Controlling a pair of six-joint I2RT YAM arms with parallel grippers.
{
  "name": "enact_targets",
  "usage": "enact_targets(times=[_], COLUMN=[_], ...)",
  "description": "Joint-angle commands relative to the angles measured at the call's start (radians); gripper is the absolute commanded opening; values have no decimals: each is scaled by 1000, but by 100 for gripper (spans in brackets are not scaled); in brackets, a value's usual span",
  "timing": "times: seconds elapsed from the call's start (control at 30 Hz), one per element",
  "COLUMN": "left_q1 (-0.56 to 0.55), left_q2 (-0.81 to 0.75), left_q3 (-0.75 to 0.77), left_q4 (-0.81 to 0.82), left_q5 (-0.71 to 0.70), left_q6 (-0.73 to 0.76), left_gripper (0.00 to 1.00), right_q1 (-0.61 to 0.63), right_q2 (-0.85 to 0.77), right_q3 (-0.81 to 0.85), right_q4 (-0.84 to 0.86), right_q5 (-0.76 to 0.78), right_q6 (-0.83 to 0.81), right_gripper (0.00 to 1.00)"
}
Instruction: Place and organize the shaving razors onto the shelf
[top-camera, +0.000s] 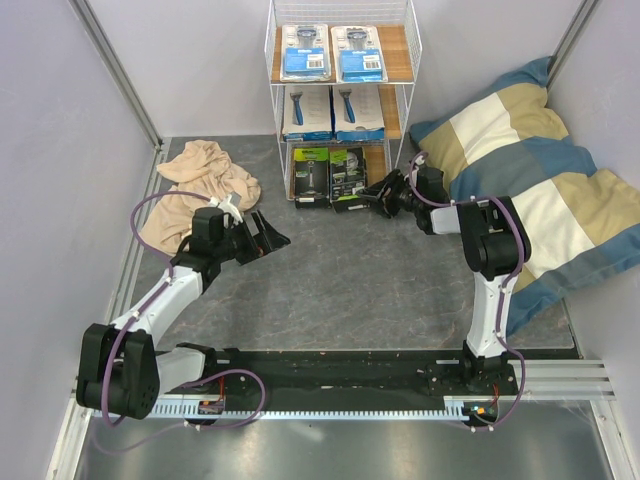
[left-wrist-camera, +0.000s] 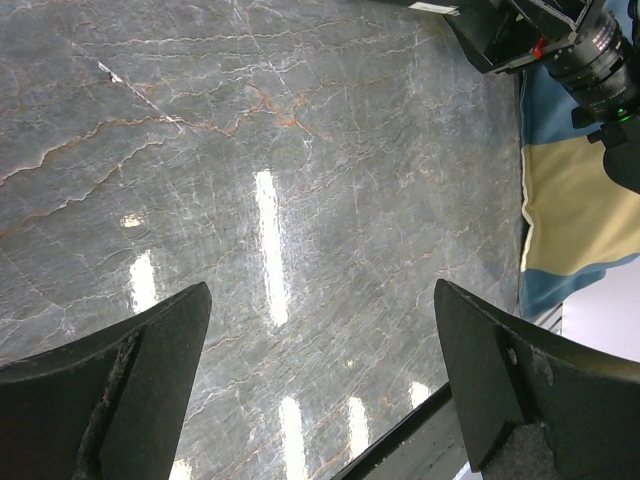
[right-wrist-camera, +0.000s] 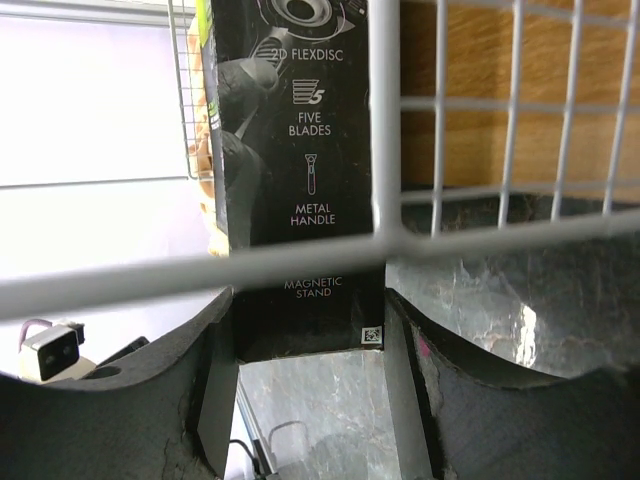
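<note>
The shelf (top-camera: 270, 70) stands at the back centre. Two white-and-blue blister cards (top-camera: 305, 52) lie on its top board. Two white packs with blue razors (top-camera: 307, 112) stand on the middle board. Two black-and-green boxes stand at the bottom, the left one (top-camera: 311, 173) beside the right one (top-camera: 348, 176). My right gripper (top-camera: 378, 195) reaches to the shelf's lower right. In the right wrist view it (right-wrist-camera: 310, 320) is shut on the lower end of the right black-and-green box (right-wrist-camera: 300, 150), behind a shelf wire (right-wrist-camera: 480, 235). My left gripper (top-camera: 265, 240) is open and empty over bare table (left-wrist-camera: 320, 300).
A beige cloth (top-camera: 200, 175) lies crumpled at the left, close to my left arm. A large striped pillow (top-camera: 530, 170) fills the right side, and also shows in the left wrist view (left-wrist-camera: 570, 210). Grey walls close in both sides.
</note>
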Motion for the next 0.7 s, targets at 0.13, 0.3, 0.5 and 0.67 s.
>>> enact_targets(times=[0.13, 0.3, 0.5, 0.67], left_q1=[-2, -3, -7, -11], left_q2=[-2, -8, -14, -15], left_q3=[-18, -30, -38, -41], left_q4=[46, 72, 76, 81], left_q5=[31, 36, 37, 40], left_q6=[13, 9, 7, 1], left_gripper=[100, 100, 100, 100], right_q1=[-1, 0, 0, -1], right_q2=[19, 25, -15, -69], right_q3=[77, 67, 47, 27], right_q4=[53, 33, -56, -152], right_q5=[-4, 36, 97, 151], right_q6=[0, 0, -57, -129], right_gripper=[36, 57, 89, 98])
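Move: The black razor box held in the right hand lies with its middle about 6 cm ahead of that hand and 3 cm to its left, near its height, in place on the bottom shelf. The other black box stands roughly 12 cm left of the hand and 6 cm ahead; the shelf's right wire side is some 5 cm ahead and 4 cm to the right. From the left hand the held box is about 22 cm ahead, 19 cm right and 5 cm lower. The black box, still pinched by its near right corner between an upper and a lower finger, is eased barely half a centimetre farther in by the right hand. Then the fingers open wide and let go of it, while the hand sinks about 1.5 cm, drifts a little left and dips its fingertips some 5 degrees. ##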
